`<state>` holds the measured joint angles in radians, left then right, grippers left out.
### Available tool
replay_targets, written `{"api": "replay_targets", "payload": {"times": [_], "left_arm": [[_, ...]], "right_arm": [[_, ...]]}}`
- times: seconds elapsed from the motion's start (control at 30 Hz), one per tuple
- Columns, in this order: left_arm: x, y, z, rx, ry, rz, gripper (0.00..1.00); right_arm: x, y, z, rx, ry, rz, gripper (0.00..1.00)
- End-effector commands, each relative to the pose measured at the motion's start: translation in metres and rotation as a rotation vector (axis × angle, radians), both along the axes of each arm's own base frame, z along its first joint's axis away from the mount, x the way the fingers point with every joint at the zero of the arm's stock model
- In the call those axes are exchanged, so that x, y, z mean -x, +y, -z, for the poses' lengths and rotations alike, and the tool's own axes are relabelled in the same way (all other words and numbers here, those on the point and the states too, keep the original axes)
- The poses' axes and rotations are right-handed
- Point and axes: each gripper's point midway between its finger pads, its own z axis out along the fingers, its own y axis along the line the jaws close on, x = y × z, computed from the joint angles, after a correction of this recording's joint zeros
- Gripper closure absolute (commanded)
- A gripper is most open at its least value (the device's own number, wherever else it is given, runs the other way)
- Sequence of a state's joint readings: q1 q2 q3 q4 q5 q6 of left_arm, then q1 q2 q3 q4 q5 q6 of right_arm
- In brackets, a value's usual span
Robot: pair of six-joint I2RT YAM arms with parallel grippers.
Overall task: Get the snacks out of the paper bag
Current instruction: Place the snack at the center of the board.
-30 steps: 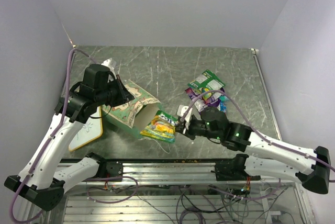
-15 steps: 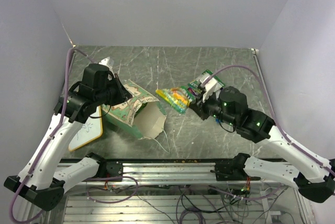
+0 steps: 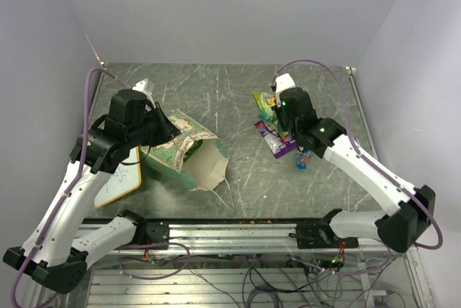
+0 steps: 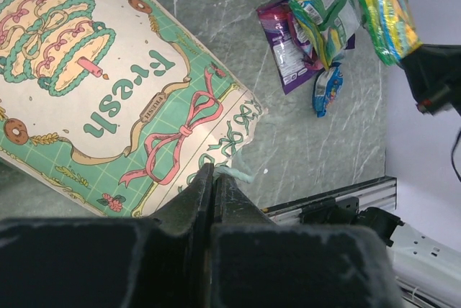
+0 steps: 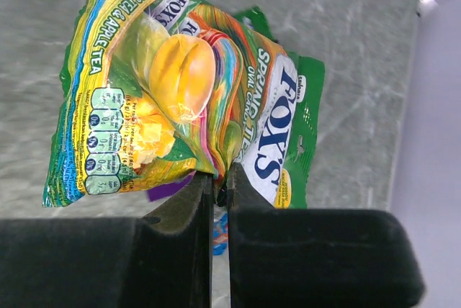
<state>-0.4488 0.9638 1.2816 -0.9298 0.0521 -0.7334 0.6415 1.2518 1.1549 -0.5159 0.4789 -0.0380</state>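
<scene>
The paper bag (image 3: 189,151) lies on its side at the table's left, its mouth facing the near right; its printed face fills the left wrist view (image 4: 108,99). My left gripper (image 3: 166,126) (image 4: 214,173) is shut on the bag's mint-green edge. My right gripper (image 3: 274,103) (image 5: 222,173) is shut on a yellow-green snack packet (image 5: 144,99) (image 3: 265,101), holding it above the snacks lying at the right: a green-white packet (image 5: 277,142), a purple one (image 3: 277,142) and a small blue one (image 3: 301,158). Something green shows inside the bag.
A wood-framed whiteboard (image 3: 119,178) lies by the bag's left side under the left arm. A pale object (image 3: 144,86) sits behind the left wrist. A metal rail (image 3: 238,225) runs along the near edge, and walls close in the left, back and right.
My right gripper carried the yellow-green packet from the bag's mouth up and to the back right, over the other packets. The left arm and bag have barely moved.
</scene>
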Motion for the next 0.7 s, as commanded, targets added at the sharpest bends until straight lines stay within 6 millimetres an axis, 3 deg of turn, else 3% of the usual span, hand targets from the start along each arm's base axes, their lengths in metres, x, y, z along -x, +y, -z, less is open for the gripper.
{"api": "replay_targets", "payload": {"times": [0.0, 0.17, 0.3, 0.33, 0.5, 0.67], "left_arm": [[0.0, -0.009, -0.015, 0.058, -0.066, 0.034, 0.93], [-0.001, -0.013, -0.021, 0.079, -0.078, 0.049, 0.93], [0.001, -0.016, -0.019, 0.083, -0.073, 0.071, 0.93], [0.001, -0.016, -0.018, 0.086, -0.069, 0.073, 0.93], [0.003, -0.015, -0.025, 0.094, -0.082, 0.07, 0.93], [0.006, -0.016, -0.018, 0.086, -0.057, 0.085, 0.93]], "right_arm": [[-0.029, -0.033, -0.007, 0.1, -0.047, 0.13, 1.0], [-0.053, -0.047, 0.006, 0.117, -0.055, 0.157, 1.0], [-0.066, -0.039, 0.025, 0.134, -0.042, 0.137, 1.0], [-0.07, -0.047, 0.03, 0.139, -0.031, 0.16, 1.0], [-0.068, -0.042, 0.052, 0.101, 0.027, 0.156, 1.0], [-0.053, -0.044, 0.093, 0.101, 0.092, 0.147, 1.0]]}}
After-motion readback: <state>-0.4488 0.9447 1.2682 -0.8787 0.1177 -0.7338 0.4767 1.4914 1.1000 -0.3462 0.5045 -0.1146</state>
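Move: The right hand still grips the Foxs snack bag. The pile it is bound for, green bags on top, has its middle about 8 cm ahead, 5 cm to the right and 20 cm below. The purple bag underneath is some 5 cm ahead and 5 cm right; the small blue bag lies about 8 cm back and 9 cm right. From the left hand the green bags are roughly 18 cm ahead, 35 cm right and 26 cm below. Lower the right gripper about 8 cm over the snack pile while carrying the Foxs bag some 5 cm forward and nearly as far right; finish the sideways part early, then sink almost straight down. Turn the hand slightly clockwise, tip the fingers a little downward and keep them shut on the bag. ##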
